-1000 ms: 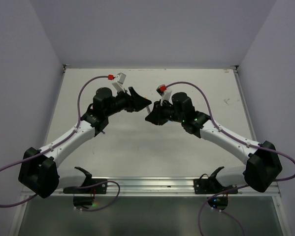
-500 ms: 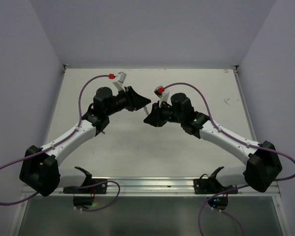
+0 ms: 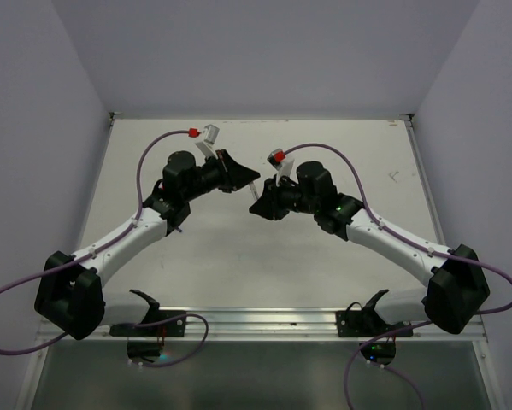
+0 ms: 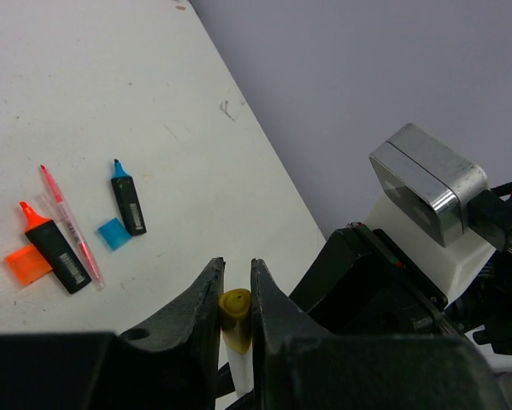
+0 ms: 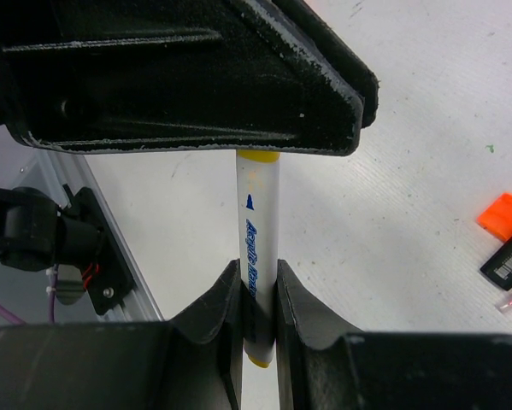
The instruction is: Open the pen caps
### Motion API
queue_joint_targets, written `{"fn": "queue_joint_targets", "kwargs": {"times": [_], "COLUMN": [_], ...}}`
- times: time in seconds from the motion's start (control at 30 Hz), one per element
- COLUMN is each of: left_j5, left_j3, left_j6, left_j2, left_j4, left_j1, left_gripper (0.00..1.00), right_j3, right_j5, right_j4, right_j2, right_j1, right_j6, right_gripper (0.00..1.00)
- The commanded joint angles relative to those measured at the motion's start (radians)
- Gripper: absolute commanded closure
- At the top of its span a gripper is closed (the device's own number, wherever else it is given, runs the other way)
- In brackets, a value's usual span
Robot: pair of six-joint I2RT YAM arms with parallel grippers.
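Note:
A white pen (image 5: 257,213) with a yellowish pen cap (image 4: 235,309) hangs in the air between the two arms. My left gripper (image 4: 236,275) is shut on that cap, one finger (image 4: 200,307) on each side of it. My right gripper (image 5: 258,275) is shut on the white barrel near its tail end. In the right wrist view the cap (image 5: 257,157) just shows below the left gripper's fingers (image 5: 196,77). In the top view the two grippers (image 3: 247,179) (image 3: 261,203) meet tip to tip over the table's middle.
On the table (image 4: 85,102) lie a black highlighter with an orange tip (image 4: 57,254) beside its loose orange cap (image 4: 28,264), a blue-tipped highlighter (image 4: 128,202) beside its blue cap (image 4: 114,233), and a thin pink pen (image 4: 70,224). Grey walls border the table.
The left gripper's jaws have closed from wide apart onto the yellowish cap. The right arm has edged slightly left, still holding the pen.

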Motion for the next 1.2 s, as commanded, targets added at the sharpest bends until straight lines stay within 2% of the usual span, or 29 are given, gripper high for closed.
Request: {"fn": "queue_joint_targets", "kwargs": {"times": [0.0,0.03,0.2,0.37,0.6,0.9,1.0,1.17], "left_j5": [0.027,0.022,-0.013,-0.113,-0.356,-0.665,-0.707,-0.625], "left_j3": [0.007,0.015,0.033,0.065,0.128,0.089,0.081,0.147], "left_j6": [0.001,0.004,0.009,0.009,-0.015,-0.082,-0.074,0.035], "left_j2": [-0.012,-0.014,-0.022,-0.055,-0.071,-0.105,-0.112,-0.053], "left_j4": [0.044,0.044,0.044,0.044,0.053,0.18,0.217,0.133], "left_j1": [-0.019,-0.019,-0.015,0.033,0.096,0.105,0.106,0.111], "left_gripper": [0.97,1.0,1.0,1.0,1.0,1.0,1.0,1.0], "right_j3": [0.037,0.032,-0.006,-0.096,-0.23,-0.307,-0.314,-0.319], "right_j5": [0.004,0.004,0.005,0.016,0.036,0.014,-0.005,0.016], "right_j4": [0.02,0.015,0.008,-0.021,-0.035,-0.041,-0.045,-0.055], "right_j2": [0.001,0.0,-0.02,-0.061,-0.133,-0.153,-0.153,-0.161], "right_j1": [0.005,0.007,0.005,0.005,0.007,0.007,0.005,0.005], "right_j6": [-0.019,-0.021,-0.031,-0.059,-0.099,-0.114,-0.12,-0.108], "right_gripper": [1.0,1.0,1.0,1.0,1.0,1.0,1.0,1.0]}}
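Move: The left fingers are already shut on the marker's yellow cap. The white barrel they pull against sits in the right hand, about 4 cm back, 4 cm below and 1 cm to the right; from the right hand the cap is some 5 cm ahead, 5 cm above and 1 cm left. On the table about 20 cm below the right hand, the orange highlighter lies 13 cm ahead and 5 cm right, its orange cap 13 cm ahead and 2 cm right, and the pink pen 15 cm ahead and 8 cm right. Still pinching the cap in the left fingers and the barrel in the right, the hands work against each other, creeping and tilting only slightly at first. Then they spring apart: the left goes left, up and forward, about 18 cm in all, swinging some 40 degrees counter-clockwise, while the right drops about 10 cm, also going back and right, both grips kept. ##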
